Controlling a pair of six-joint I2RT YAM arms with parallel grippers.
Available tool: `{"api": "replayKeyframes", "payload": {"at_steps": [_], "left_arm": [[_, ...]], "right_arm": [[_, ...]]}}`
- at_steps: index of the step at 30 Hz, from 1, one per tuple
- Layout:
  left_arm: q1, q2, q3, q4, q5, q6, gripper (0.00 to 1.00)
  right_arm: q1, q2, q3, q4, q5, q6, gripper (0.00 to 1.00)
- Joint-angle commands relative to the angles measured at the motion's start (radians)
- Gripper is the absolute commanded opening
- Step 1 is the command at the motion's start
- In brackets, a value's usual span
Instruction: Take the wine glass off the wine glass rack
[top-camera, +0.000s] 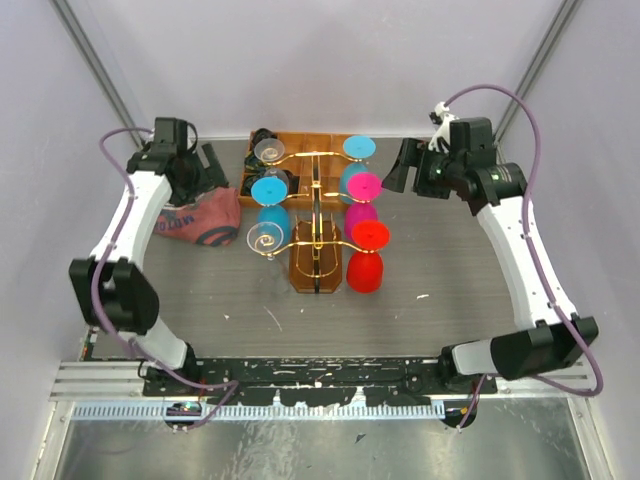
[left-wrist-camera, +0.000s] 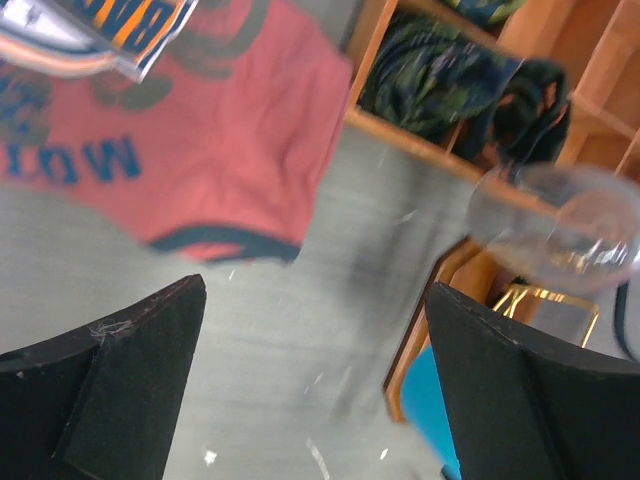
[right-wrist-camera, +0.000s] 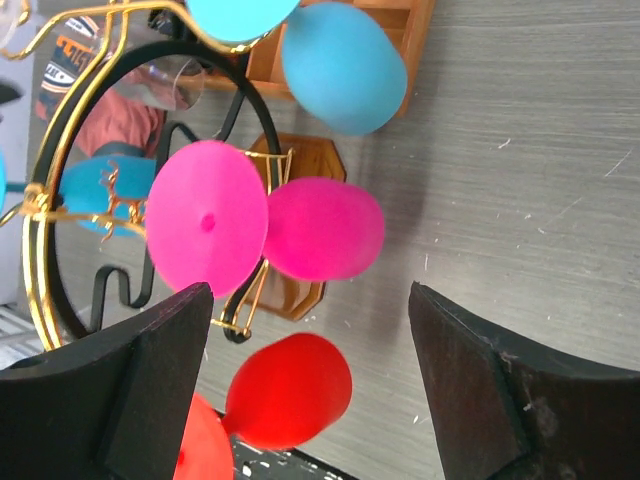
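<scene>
The gold wire wine glass rack (top-camera: 316, 212) stands mid-table on its amber-brown base (top-camera: 314, 274). Hanging from its arms are clear (top-camera: 266, 240), blue (top-camera: 270, 190), pink (top-camera: 362, 187) and red (top-camera: 368, 236) wine glasses. My right gripper (top-camera: 398, 170) hovers open just right of the rack. In its wrist view the gripper (right-wrist-camera: 310, 372) faces the pink glass (right-wrist-camera: 320, 228) and the red glass (right-wrist-camera: 290, 390), touching neither. My left gripper (top-camera: 212, 165) is open at the rack's far left. Nothing lies between its fingers (left-wrist-camera: 110, 385), and a clear glass (left-wrist-camera: 558, 228) is ahead to the right.
An orange-brown compartmented tray (top-camera: 300, 142) sits behind the rack, with dark items in its cells (left-wrist-camera: 430, 70). A red printed T-shirt (top-camera: 197, 220) lies left of the rack, under the left arm. White walls close in the table at the back.
</scene>
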Motion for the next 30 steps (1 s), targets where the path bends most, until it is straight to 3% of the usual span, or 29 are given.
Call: {"api": "replayKeyframes", "payload": {"at_steps": [1,7,13,17,24,30], "left_arm": [[-0.007,0.16,0.124,0.185,0.076,-0.016,0.97],[-0.057,0.464,0.428,0.19,0.003,0.056,1.0],[-0.068,0.807,0.844,0.02,-0.04,0.07,1.0],[-0.076,0.95,1.009,0.006,-0.083,0.113,0.99],[-0.068,1.004,1.011,0.045,-0.164,0.113,0.98],[-0.054,1.043,0.996,-0.03,-0.349,0.152,0.98]], "right_arm": [[-0.002,-0.141,-0.02,-0.001,-0.043,0.009,0.85],[-0.003,-0.221,0.034,-0.088,-0.112,-0.001,0.85],[-0.003,-0.231,0.101,-0.142,-0.13,-0.03,0.86],[-0.003,-0.231,0.086,-0.116,-0.196,-0.033,0.85],[0.005,-0.201,0.097,-0.107,-0.2,-0.055,0.85],[0.005,-0.212,0.068,-0.095,-0.179,-0.059,0.86]]}}
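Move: The wooden tray's left wall, the place the empty left hand heads for, lies about 24 cm ahead, 4 cm right and 16 cm below; the navy rolled tie just inside it is some 4 cm farther right. The far-left clear glass hangs about 12 cm ahead and 12 cm right, roughly level in height, while the red cloth lies about 10 cm ahead, 6 cm left and 18 cm down. From the right hand the tray's left wall is roughly 24 cm ahead, 34 cm left and 26 cm below. Forward and steadily down, the left hand reaches some 22 cm out, past the left side of the clear glass, bearing a little right, then sinks steeply to low over the tray's left wall, 14 cm lower in all. There it edges back left as its left side tilts up about 10 degrees, fingers kept wide open. The empty right hand, also open, draws back and rises, about 8 cm each way. ##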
